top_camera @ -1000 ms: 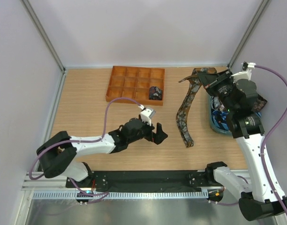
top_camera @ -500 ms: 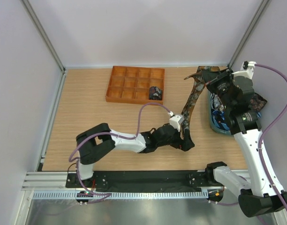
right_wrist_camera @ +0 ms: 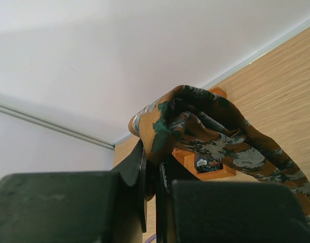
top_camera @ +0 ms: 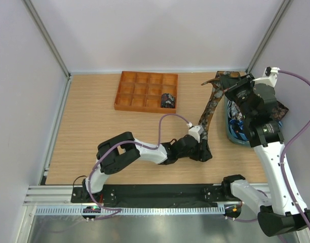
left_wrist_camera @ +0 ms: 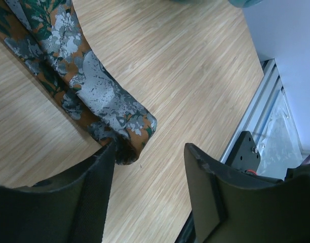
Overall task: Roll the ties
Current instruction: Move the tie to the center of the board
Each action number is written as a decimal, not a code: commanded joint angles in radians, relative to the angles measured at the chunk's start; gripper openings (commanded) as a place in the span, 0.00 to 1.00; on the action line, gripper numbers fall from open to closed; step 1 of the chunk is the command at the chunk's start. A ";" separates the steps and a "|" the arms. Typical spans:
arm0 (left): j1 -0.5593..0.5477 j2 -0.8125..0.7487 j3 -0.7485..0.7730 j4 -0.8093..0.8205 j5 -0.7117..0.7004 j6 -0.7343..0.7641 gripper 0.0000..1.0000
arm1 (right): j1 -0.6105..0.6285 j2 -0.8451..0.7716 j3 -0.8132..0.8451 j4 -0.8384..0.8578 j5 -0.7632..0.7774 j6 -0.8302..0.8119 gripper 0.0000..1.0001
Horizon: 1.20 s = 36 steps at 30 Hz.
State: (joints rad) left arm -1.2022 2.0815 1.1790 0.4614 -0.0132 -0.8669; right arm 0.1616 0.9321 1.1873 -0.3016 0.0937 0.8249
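Note:
A brown-gold paisley tie (top_camera: 206, 113) runs from the back right of the table down toward the front. My right gripper (top_camera: 227, 87) is shut on its bunched upper end (right_wrist_camera: 195, 121) and holds that end off the table; the jaws (right_wrist_camera: 152, 157) pinch the fabric. The tie's lower end (left_wrist_camera: 94, 96) lies flat on the wood. My left gripper (top_camera: 202, 152) is low at that end, with its jaws apart. In the left wrist view the tie tip touches the left finger (left_wrist_camera: 102, 172), and bare wood shows between the fingers of the left gripper (left_wrist_camera: 151, 149). A small rolled tie (top_camera: 168, 99) sits in the orange tray.
The orange gridded tray (top_camera: 137, 91) stands at the back, left of centre. A blue bin (top_camera: 230, 132) with blue fabric sits at the right edge under the right arm. The table's front rail (left_wrist_camera: 256, 116) is close to the left gripper.
My left arm has reached right across the table to the tie's lower end, and its jaws have narrowed. The right gripper has shifted slightly right with the tie's upper end.

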 commanded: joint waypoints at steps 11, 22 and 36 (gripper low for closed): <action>0.003 -0.009 0.039 0.025 -0.045 0.006 0.53 | 0.003 -0.007 0.038 0.047 0.032 -0.013 0.01; 0.006 0.098 0.142 -0.029 -0.045 0.006 0.06 | 0.003 0.004 0.041 0.058 0.054 -0.013 0.01; 0.023 -0.257 -0.231 -0.199 0.240 0.107 0.00 | 0.003 0.181 0.000 0.145 0.196 -0.041 0.01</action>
State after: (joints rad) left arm -1.1877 1.9324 1.0012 0.3511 0.1303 -0.8143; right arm 0.1616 1.0924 1.2026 -0.2657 0.2329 0.7708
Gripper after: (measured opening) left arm 0.006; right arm 0.091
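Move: The tie's hanging lower end is about 3 cm right of the left hand, 2 cm ahead and 1 cm lower; from there the basket is some 27 cm farther right and 17 cm farther out. The right hand already holds the tie's upper end; from it the board's center is about 29 cm left, 4 cm back and 39 cm down, the tray 37 cm left and 19 cm ahead. Left hand edges right, pinches the tie's lower end, draws it 9 cm left-back; right hand advances and sinks. ##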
